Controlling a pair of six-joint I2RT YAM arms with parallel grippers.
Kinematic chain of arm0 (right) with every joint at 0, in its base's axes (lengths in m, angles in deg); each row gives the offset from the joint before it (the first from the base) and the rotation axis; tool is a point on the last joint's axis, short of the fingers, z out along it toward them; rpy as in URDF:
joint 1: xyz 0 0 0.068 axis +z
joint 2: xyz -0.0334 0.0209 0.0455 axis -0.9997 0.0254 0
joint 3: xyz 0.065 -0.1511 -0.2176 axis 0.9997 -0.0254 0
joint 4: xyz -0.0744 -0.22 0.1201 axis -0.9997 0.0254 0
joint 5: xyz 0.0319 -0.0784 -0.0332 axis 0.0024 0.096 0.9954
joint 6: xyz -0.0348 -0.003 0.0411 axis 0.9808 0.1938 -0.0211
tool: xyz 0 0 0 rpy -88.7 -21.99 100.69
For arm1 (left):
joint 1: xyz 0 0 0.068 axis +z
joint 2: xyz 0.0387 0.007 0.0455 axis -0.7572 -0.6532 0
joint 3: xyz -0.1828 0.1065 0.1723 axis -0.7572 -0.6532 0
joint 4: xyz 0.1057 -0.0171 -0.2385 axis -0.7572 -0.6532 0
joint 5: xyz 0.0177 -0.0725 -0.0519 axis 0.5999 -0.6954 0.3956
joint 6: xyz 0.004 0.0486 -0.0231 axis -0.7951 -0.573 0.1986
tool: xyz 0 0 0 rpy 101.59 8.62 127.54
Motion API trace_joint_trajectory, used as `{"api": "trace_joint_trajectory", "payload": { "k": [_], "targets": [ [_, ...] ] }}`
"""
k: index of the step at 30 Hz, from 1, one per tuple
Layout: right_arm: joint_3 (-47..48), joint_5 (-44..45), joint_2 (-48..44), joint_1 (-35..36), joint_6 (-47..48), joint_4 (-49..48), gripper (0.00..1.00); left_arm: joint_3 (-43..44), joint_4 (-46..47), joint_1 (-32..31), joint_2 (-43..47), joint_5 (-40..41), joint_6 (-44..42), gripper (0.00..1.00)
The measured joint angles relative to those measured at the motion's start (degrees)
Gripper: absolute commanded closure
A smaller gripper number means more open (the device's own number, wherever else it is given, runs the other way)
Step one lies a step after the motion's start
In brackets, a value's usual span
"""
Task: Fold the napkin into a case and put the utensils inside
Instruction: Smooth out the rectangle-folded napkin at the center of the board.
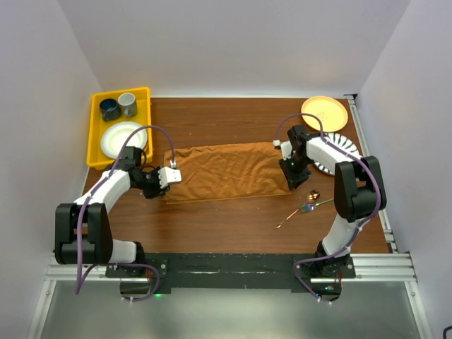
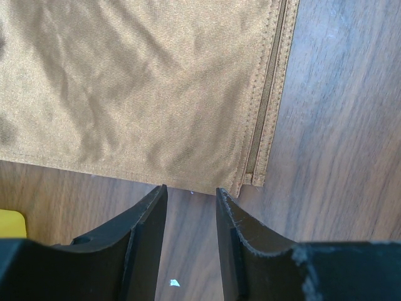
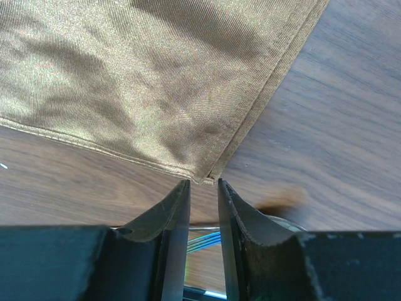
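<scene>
The rust-brown napkin (image 1: 229, 173) lies folded into a long rectangle across the middle of the wooden table. My left gripper (image 1: 173, 175) sits at its left end. In the left wrist view that gripper (image 2: 192, 188) is open over bare wood, its tips just short of the napkin (image 2: 138, 81) hem. At the napkin's right near corner is my right gripper (image 1: 293, 178). Seen from its wrist, the right gripper (image 3: 203, 182) is narrowly open and empty, the napkin (image 3: 156, 75) corner right at its tips. The utensils (image 1: 305, 208) lie on the wood to the right; their tines (image 3: 203, 239) show under the jaws.
A yellow tray (image 1: 95, 134) at the back left holds two mugs (image 1: 118, 106) and a white plate (image 1: 123, 138). At the back right lie a yellow plate (image 1: 324, 111) and a ribbed white plate (image 1: 340, 150) partly under the right arm.
</scene>
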Motion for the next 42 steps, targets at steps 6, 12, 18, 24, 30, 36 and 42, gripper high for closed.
{"api": "trace_joint_trajectory", "payload": {
  "k": [6,12,18,24,30,36,42],
  "targets": [
    [0.00,-0.33,1.14,-0.02,-0.31,-0.50,0.75,0.00,0.02,0.00,0.00,0.02,0.00,0.58],
    [-0.02,-1.07,2.67,-0.02,-0.42,-1.20,0.78,0.00,0.04,0.00,-0.31,0.20,0.02,0.58],
    [-0.02,-1.27,2.69,-0.07,-0.57,-1.29,0.92,0.02,0.04,0.00,-0.66,0.52,0.13,0.58],
    [0.07,-1.31,2.67,-0.07,-0.57,-1.09,1.00,0.07,-0.04,0.02,-0.70,1.27,-0.09,0.58],
    [1.09,-1.36,2.34,-0.07,-0.48,0.85,1.00,1.18,-0.55,0.07,-1.38,1.57,-0.11,0.56],
    [1.77,-1.25,0.35,-0.04,-0.26,2.36,1.00,1.60,-0.74,0.07,-1.38,1.73,-1.14,0.56],
    [1.79,-1.22,0.24,-0.07,-0.13,2.45,1.00,2.08,-3.87,0.07,-2.23,1.75,-6.14,0.54]
  ]
}}
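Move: The napkin's near right corner lies right under the right hand's parted fingertips, about 2 cm down. The spoon's middle is some 6 cm back from this hand and 1 cm to its right; the fork's middle is about 3 cm back and 10 cm to the right. The striped plate stands roughly 13 cm ahead and 12 cm to the right. From the left hand that corner is about 36 cm to the right, 3 cm ahead and 3 cm below. The right hand sinks a little over 1 cm, almost straight down onto the napkin's near right corner, its partly open fingers pointing down, and there shuts them fully to pinch the cloth. Keeping them shut on the corner, the hand then rises some 2 cm, ending slightly higher than it began, with the wrist barely turning. ##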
